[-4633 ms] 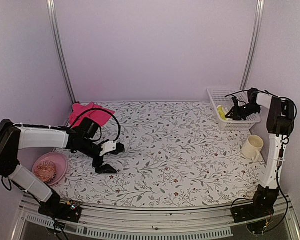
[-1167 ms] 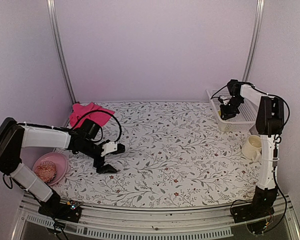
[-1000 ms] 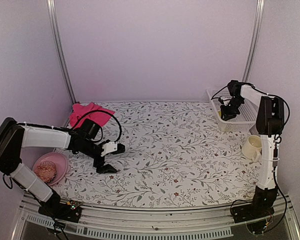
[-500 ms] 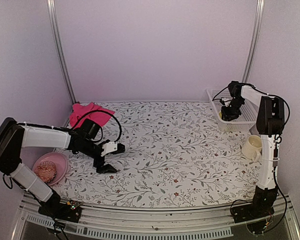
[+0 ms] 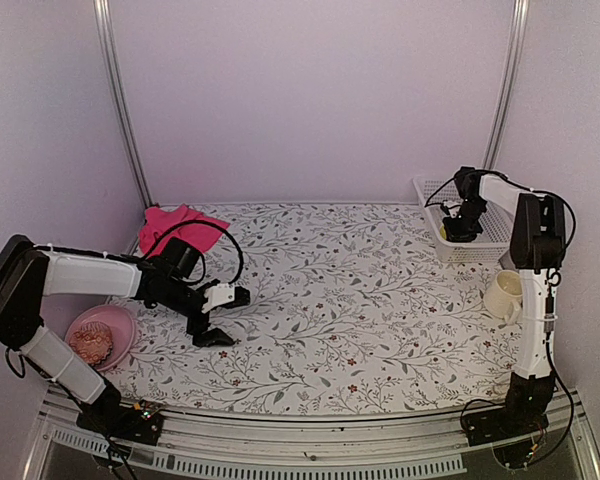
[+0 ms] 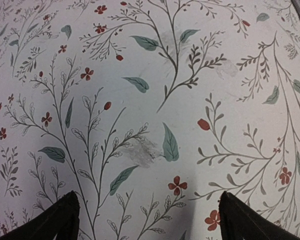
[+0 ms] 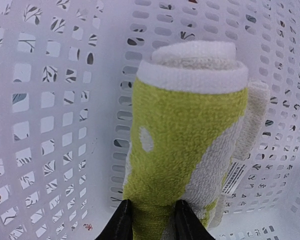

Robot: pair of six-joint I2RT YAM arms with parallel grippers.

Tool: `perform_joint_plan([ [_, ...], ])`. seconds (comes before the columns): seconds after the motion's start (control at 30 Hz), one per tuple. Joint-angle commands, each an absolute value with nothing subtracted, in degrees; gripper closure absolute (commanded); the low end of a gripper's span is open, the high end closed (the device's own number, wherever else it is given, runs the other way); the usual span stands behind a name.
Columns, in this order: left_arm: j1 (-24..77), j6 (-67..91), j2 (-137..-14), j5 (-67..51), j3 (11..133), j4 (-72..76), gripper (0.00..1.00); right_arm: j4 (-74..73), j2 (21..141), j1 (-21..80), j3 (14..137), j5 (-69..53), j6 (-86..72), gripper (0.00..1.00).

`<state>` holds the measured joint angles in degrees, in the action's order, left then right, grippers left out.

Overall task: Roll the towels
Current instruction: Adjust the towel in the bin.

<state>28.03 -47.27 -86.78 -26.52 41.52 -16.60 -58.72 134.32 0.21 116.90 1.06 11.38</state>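
The yellow-green towel (image 7: 190, 130) is a rolled bundle with a white edge and a label, lying in the white basket (image 7: 50, 100). My right gripper (image 7: 152, 222) is shut on its near end, one black finger pressing in on each side. From above, that gripper (image 5: 459, 227) reaches down into the basket (image 5: 480, 246), with a bit of yellow towel (image 5: 442, 230) showing beside it. The pink towel (image 5: 180, 225) lies crumpled at the far left of the table, behind my left arm. My left gripper (image 5: 228, 318) hovers open over bare floral tablecloth, its fingertips (image 6: 60, 220) far apart.
A pink bowl (image 5: 118, 322) holding a brownish item sits at the near left beside the left arm. A cream mug (image 5: 505, 293) stands in front of the basket at the right. The enclosure walls and metal posts ring the table.
The right gripper has shifted slightly lower inside the basket. The left arm and the pink towel have not moved.
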Motion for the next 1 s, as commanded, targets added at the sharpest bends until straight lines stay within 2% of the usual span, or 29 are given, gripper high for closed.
perform_joint_plan([
  [0.0, 27.33, -47.0, -87.19, -27.29, 40.98, -15.92, 0.03, -60.2, 137.56, -0.09, 116.02, 2.21, 11.07, 0.72],
  [0.17, 27.33, -47.02, -87.28, -27.22, 40.96, -15.81, 0.03, -60.17, 138.32, -0.09, 116.41, 0.97, 11.34, 0.8],
  [0.27, 27.33, -47.02, -87.36, -27.25, 40.96, -15.76, 0.03, -59.99, 137.72, -0.07, 116.45, -0.37, 11.58, 0.9],
  [0.37, 27.31, -47.02, -87.36, -27.27, 40.96, -15.65, 0.03, -59.79, 136.93, -0.1, 116.54, -1.94, 11.89, 0.95],
  [0.97, 27.33, -47.1, -87.1, -27.48, 40.79, -15.69, 0.03, -57.95, 132.24, -0.58, 117.55, -18.99, 13.18, 0.98],
])
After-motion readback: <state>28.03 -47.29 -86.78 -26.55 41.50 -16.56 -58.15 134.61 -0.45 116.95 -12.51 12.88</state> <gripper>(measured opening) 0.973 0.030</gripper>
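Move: The right hand is already down in the white bin, its part-open fingers on the near part of the rolled green-and-white towel. The towel's middle lies about 3 cm ahead, 1 cm right and 2 cm below. The bin's left wall is roughly 6 cm to the hand's left and 3 cm ahead; the mug stands some 15 cm back and 5 cm right, a little lower. From the idle left hand the towel is about 29 cm ahead and 50 cm right, nearly level. The right hand settles about half a centimetre down onto the near part of the towel roll, and its fingers close from about a third open to nearly shut, pinching a fold of the terry cloth. From about the middle of the closing it drags that fold left towards the bin's left wall, slowly at first and then faster, some 3.5 cm in all, while the wrist rolls about 15 degrees so that the fingertips swing left, with a slight lift at the end. ##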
